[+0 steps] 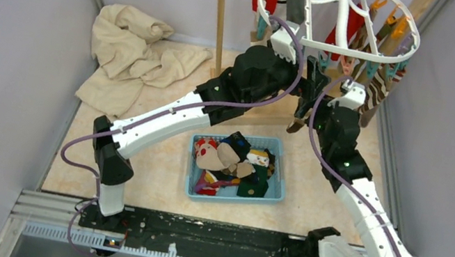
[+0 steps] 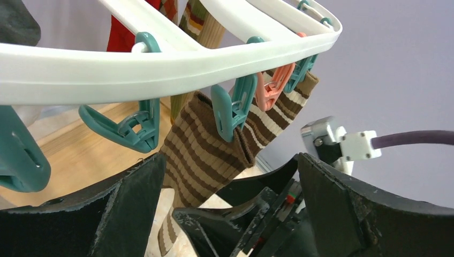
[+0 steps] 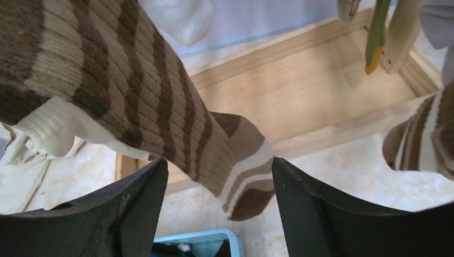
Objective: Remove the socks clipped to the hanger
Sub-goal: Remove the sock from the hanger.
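Note:
The white hanger [image 1: 351,51] hangs at the back right with socks clipped round it, among them a red one [image 1: 350,24]. In the left wrist view its ring [image 2: 160,64] crosses the top, and a teal clip [image 2: 230,112] holds a brown-and-cream striped sock [image 2: 203,155]. My left gripper [image 2: 230,182] stands wide open at the upper part of that sock, gripping nothing. My right gripper [image 3: 219,176] is open too, and the toe of the striped sock [image 3: 160,107] hangs between its fingers unpinched. The right gripper's fingers [image 2: 241,219] show between the left gripper's. Both grippers [image 1: 310,97] meet under the ring.
A blue basket [image 1: 233,198] with several loose socks sits mid-table between the arms. A crumpled beige cloth [image 1: 133,48] lies at the back left. The wooden rack frame [image 1: 219,21] stands behind the left arm. Another striped sock [image 3: 417,139] hangs at the right.

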`<state>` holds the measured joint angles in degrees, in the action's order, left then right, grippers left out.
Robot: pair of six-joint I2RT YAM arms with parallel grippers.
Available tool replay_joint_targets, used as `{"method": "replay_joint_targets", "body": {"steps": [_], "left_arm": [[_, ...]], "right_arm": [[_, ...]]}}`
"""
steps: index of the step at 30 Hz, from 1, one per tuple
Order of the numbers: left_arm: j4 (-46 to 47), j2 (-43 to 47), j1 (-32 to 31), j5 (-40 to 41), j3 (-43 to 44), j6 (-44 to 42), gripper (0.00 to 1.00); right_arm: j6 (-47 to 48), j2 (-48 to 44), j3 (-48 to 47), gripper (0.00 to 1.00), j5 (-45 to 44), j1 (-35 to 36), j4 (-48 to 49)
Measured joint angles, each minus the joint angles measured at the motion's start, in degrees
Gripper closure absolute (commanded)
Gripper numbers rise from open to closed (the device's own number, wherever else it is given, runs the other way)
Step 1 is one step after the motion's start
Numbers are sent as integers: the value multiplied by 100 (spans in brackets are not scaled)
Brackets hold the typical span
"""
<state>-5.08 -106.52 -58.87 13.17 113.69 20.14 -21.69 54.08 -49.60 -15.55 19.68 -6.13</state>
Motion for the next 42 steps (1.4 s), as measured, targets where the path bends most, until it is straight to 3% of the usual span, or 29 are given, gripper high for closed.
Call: {"method": "replay_joint_targets", "body": {"steps": [9,18,31,36,42], "left_arm": [[11,0,-2,92,7,-2,1],[-11,2,-2,181,7,-26,1],[-142,2,0,247,7,-26,1],[-144,0,-2,247,28,-26,1],[-144,-33,-2,245,188,-26,1]], "right_arm": [[28,271,315,28,247,0,852],[-186,643,614,40,-122,0,1512],[-192,826,614,85,-254,0,1880],[-186,813,671,88,-140,0,1917],[-188,715,848,99,160,0,1928]]}}
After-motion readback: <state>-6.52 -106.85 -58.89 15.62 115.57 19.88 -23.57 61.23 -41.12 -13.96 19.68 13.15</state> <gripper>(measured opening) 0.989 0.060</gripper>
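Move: The brown striped sock hangs about 4 cm ahead of the right hand, some 2 cm to its left, its lower leg about 2 cm below it. The teal clip holding this sock is roughly 5 cm ahead, 3 cm left and 12 cm above, and the zebra sock hangs about 5 cm ahead and 11 cm right, a little higher. From the left hand, the brown striped sock's leg lies about 4 cm ahead, 3 cm right and 9 cm below. The right fingers shut on the lower leg of the brown striped sock and pinch it under its teal clip, going from well open to almost closed. To get there the hand pushes forward about 4 cm and sinks some 3 cm; once nearly shut, it eases about 1 cm down and left and draws back slightly. ##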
